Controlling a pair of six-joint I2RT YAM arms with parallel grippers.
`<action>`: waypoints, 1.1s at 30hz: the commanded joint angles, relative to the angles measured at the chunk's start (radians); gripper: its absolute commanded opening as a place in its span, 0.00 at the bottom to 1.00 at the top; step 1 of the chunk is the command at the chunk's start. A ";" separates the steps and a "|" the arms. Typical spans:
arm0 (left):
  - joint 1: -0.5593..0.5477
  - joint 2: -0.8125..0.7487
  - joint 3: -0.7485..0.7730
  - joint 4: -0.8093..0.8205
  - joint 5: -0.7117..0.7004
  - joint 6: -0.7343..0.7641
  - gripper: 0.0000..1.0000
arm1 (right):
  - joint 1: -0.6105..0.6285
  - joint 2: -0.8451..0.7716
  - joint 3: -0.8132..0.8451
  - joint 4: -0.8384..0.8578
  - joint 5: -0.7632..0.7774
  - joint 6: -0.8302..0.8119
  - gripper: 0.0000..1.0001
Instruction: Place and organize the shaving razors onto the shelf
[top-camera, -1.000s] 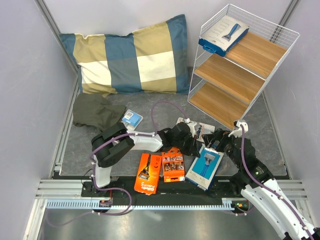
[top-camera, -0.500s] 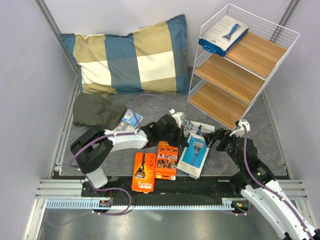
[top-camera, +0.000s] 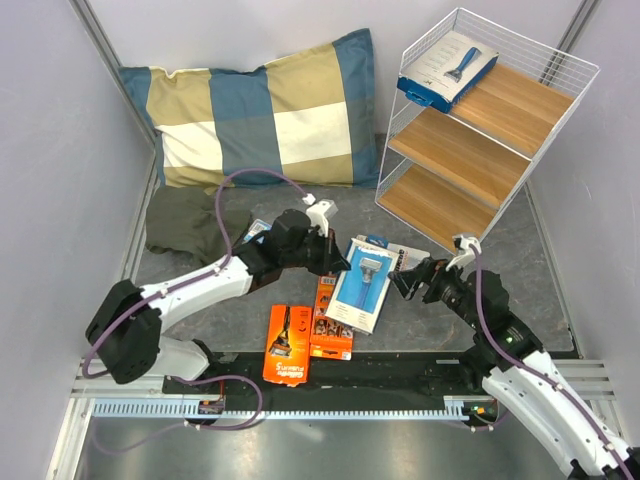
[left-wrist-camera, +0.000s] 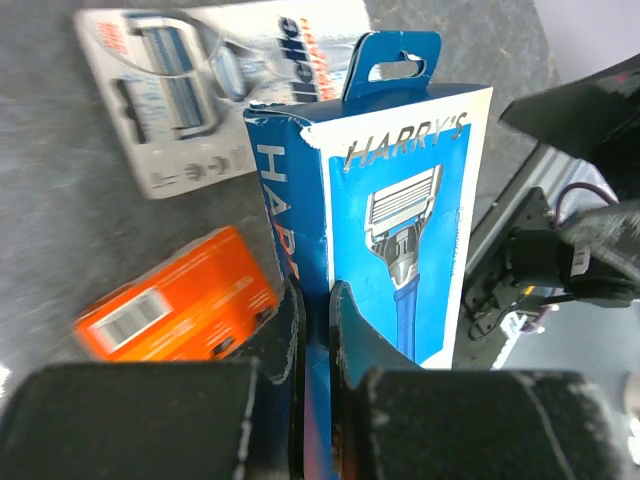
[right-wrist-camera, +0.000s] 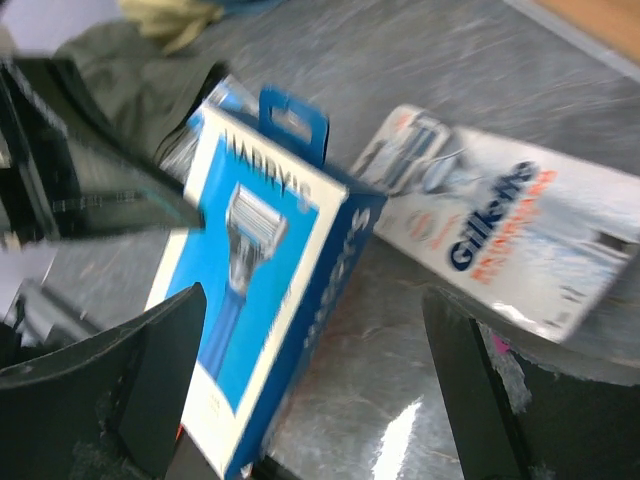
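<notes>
My left gripper (top-camera: 328, 258) is shut on the edge of a blue razor box (top-camera: 360, 286) and holds it tilted above the mat; in the left wrist view the box (left-wrist-camera: 400, 200) stands between my fingers (left-wrist-camera: 345, 325). My right gripper (top-camera: 408, 281) is open and empty just right of that box (right-wrist-camera: 255, 290). A second blue box (top-camera: 447, 67) lies on the top board of the shelf (top-camera: 525, 105). Two orange cards (top-camera: 288, 346) (top-camera: 332, 318) lie near the front. One grey blister pack (right-wrist-camera: 500, 215) lies under the box, another (top-camera: 262, 232) by my left arm.
A blue-and-tan checked pillow (top-camera: 265, 110) leans at the back left. An olive cloth (top-camera: 190, 222) lies below it. The shelf's middle board (top-camera: 462, 160) and bottom board (top-camera: 435, 208) are bare. A metal rail (top-camera: 300, 408) runs along the near edge.
The blue box has moved left and away from the near edge in my left gripper. The orange cards have slid left. My right gripper has moved slightly left, still open.
</notes>
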 joint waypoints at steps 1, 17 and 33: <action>0.091 -0.105 -0.012 -0.088 0.034 0.121 0.02 | 0.003 0.083 -0.049 0.221 -0.241 -0.023 0.98; 0.174 -0.257 -0.119 -0.046 0.309 0.172 0.02 | 0.003 0.419 -0.218 0.882 -0.534 0.190 0.98; 0.137 -0.229 -0.130 0.045 0.415 0.145 0.02 | 0.005 0.534 -0.236 1.074 -0.610 0.259 0.66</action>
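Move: The blue-and-white Harry's box hangs in the left gripper, its middle about 4 cm to the right of that hand, 4 cm back and 2 cm lower. From the open right gripper the box's middle lies about 9 cm to the left, 2 cm back and 2 cm below. The Gillette pack lies on the table some 8 cm ahead of the right hand, 1 cm left and 14 cm down. The nearer orange box is about 9 cm back and 4 cm left of the left hand, 12 cm down. The Harry's box stays pinched in the left fingers, swinging about 6 cm left and slightly forward, then drawn back about 6 cm and a little right, rising slightly and turning clockwise. The open right hand follows it left and somewhat back, dipping then rising, rolling its left side up and turning some 30 degrees counter-clockwise to straddle its right-hand edge, and begins closing. ##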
